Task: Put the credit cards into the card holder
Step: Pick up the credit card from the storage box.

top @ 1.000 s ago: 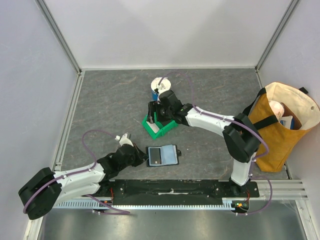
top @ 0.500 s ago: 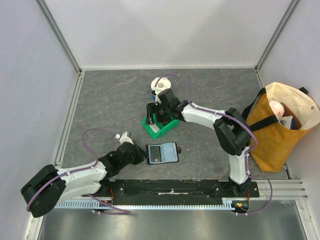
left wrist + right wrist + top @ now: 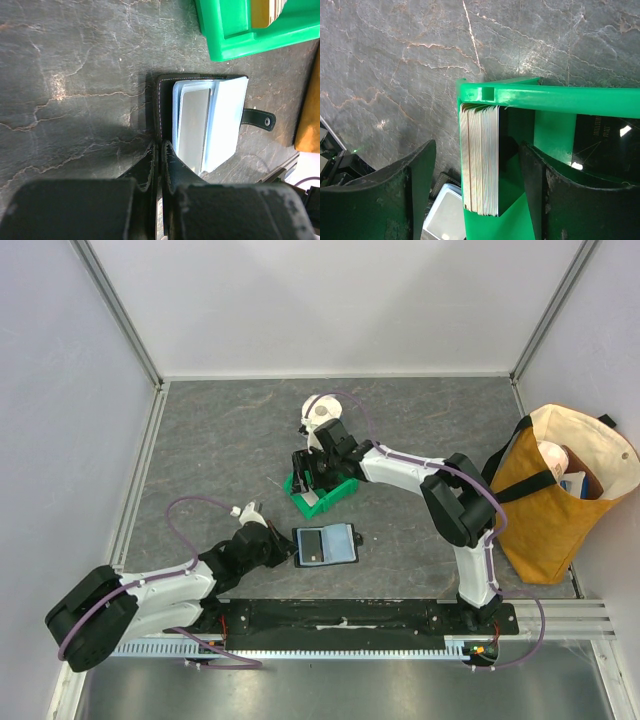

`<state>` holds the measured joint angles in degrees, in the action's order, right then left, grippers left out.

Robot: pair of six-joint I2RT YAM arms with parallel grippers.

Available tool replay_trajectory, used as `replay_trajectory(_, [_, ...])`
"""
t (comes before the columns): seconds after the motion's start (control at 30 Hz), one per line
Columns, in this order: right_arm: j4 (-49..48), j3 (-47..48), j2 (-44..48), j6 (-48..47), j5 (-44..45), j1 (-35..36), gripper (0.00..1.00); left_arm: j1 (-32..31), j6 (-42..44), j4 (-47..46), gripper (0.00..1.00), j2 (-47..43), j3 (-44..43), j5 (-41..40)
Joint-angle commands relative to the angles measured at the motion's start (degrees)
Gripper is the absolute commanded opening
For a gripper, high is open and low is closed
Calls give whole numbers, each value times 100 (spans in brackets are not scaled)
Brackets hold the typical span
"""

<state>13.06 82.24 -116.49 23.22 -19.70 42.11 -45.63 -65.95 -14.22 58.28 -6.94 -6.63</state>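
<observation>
The card holder (image 3: 328, 546) lies open on the grey table, bluish pockets up. One dark card (image 3: 194, 125) shows in a pocket, and the snap tab (image 3: 260, 119) points away from my left gripper. My left gripper (image 3: 160, 147) is shut on the left cover edge of the card holder (image 3: 227, 115). Several credit cards (image 3: 481, 155) stand on edge as a stack in a corner of the green bin (image 3: 550, 95). My right gripper (image 3: 479, 172) hangs open over that corner. Its left finger is outside the bin wall and its right finger inside, with the stack between them, untouched.
The green bin (image 3: 335, 495) sits just behind the card holder. A white and blue cup (image 3: 322, 412) stands beyond it. A tan tote bag (image 3: 565, 490) leans at the right wall. Metal frame rails run along the table's left edge and front edge.
The right arm has swung a little to the left and its gripper has settled over the bin's card corner. The left gripper and the card holder have stayed put.
</observation>
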Motion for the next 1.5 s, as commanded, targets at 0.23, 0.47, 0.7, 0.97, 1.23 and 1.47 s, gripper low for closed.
replay_trajectory(0.23, [12, 170, 258, -116, -262, -71, 65, 98, 338, 183, 2, 96, -62, -84])
replay_trajectory(0.47, [12, 109, 398, -116, -332, -115, 58, 115, 355, 156, 2, 131, -79, -66])
replay_trajectory(0.7, [21, 73, 469, -99, -367, -133, 52, 115, 346, 95, 2, 201, -79, -31])
replay_trajectory(0.97, [12, 47, 486, -99, -385, -176, 34, 115, 355, 68, 2, 219, -88, -22])
replay_trajectory(1.23, [21, 64, 530, -99, -183, -238, 24, 124, 355, 68, 2, 236, -106, -5])
replay_trajectory(1.47, [65, 73, 531, -230, 169, -264, 10, 124, 338, 59, 2, 245, -79, 4])
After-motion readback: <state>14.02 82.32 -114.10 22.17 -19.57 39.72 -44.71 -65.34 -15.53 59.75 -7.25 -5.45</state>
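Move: The card stack stands in the near-left end of the green box, roughly 1 cm back and 1 cm right of the right hand point, its middle some 3 cm below. The box's centre is about 4 cm right, 1 cm forward; the card holder lies some 14 cm back and 4 cm right, the paper roll about 12 cm ahead and 4 cm right. From the left hand, the stack is about 14 cm ahead and 3 cm right. Raise the right gripper about 1.5 cm over the card stack while closing its wide-open fingers, then ease it roughly 1.5 cm forward-right, along the box away from the stack. Bring the fingers nearly shut on one card standing apart, with hardly any wrist turn. ##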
